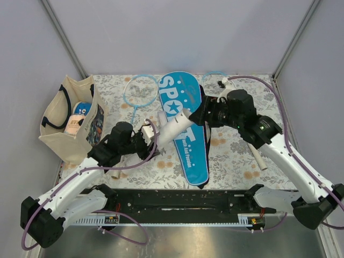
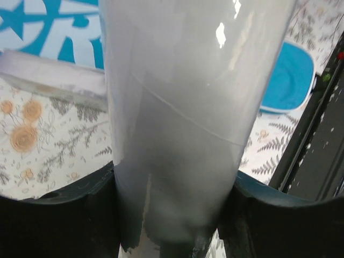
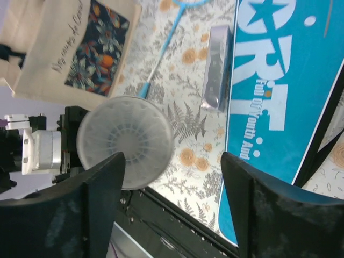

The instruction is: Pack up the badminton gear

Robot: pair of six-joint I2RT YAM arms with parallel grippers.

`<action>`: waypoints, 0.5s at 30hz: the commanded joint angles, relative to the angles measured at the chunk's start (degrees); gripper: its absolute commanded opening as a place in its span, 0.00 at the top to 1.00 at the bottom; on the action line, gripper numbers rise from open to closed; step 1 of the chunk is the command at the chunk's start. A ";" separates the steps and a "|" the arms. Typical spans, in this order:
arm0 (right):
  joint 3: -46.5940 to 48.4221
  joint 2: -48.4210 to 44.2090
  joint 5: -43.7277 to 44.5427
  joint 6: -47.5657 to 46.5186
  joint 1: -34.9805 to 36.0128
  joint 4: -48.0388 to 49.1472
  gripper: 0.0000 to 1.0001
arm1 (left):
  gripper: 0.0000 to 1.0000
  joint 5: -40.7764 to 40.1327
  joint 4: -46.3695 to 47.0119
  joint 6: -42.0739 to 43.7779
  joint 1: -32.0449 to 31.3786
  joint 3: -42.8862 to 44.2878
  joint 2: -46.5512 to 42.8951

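Observation:
My left gripper (image 1: 144, 144) is shut on the long white tube (image 1: 173, 129) and holds it tilted up to the right over the blue "SPORT" cover (image 1: 188, 150). The tube fills the left wrist view (image 2: 183, 107) between my left gripper's (image 2: 172, 215) jaws. My right gripper (image 1: 196, 116) is open at the tube's far end. In the right wrist view the tube's end (image 3: 124, 141) shows a white shuttlecock inside, left of my right gripper (image 3: 172, 207). One light-blue racket (image 1: 141, 92) lies at the back left. A second racket's handle (image 1: 258, 157) shows under the right arm.
A beige tote bag (image 1: 70, 121) with things inside stands at the left edge. A small grey-white oblong object (image 3: 216, 67) lies beside the cover (image 3: 285, 80). The racket's blue shaft (image 3: 161, 59) runs near the bag (image 3: 64, 48). A black rail (image 1: 177, 200) crosses the near edge.

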 commanded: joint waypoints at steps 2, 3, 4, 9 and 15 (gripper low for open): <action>-7.14 -10.91 3.04 6.92 -1.58 10.59 0.09 | 0.56 1.89 17.68 -9.63 -0.41 3.19 -4.28; -9.24 -13.19 3.13 7.18 -1.58 14.44 0.04 | 0.55 1.81 17.95 -11.56 -0.41 3.36 -4.55; -11.79 -15.21 2.44 7.18 -1.49 18.22 0.01 | 0.54 1.63 18.04 -13.32 -0.41 3.88 -4.55; -21.55 -22.00 -3.62 6.13 -1.49 38.97 0.01 | 0.54 3.73 19.96 -24.74 -0.32 6.70 -3.32; -25.17 -18.85 -12.69 8.49 -0.88 51.30 0.00 | 0.54 6.99 31.64 -36.88 -0.50 4.16 -3.76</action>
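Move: The left hand still grips the tilted shuttle tube, whose mouth lies about 13 cm to this hand's right, 6 cm ahead and 12 cm above. The tote bag stands some 35 cm to its left and 10 cm farther out; the small box is about 17 cm ahead and 7 cm right, 15 cm lower. From the right hand, the tube mouth is only about 4 cm left, level fore and aft and slightly lower, with the blue racket bag roughly 9 cm ahead and 28 cm below. The left hand keeps its grip on the tube and lifts it about 10 cm, drifting some 4 cm right while rolling about 25 degrees so that the mouth end swings up towards upright. At the same time the right hand backs away from the mouth, rising some 8 cm and coming back about 4 cm, its part-open fingers spreading to fully wide as the wrist tips them up from slanting down to roughly level. ##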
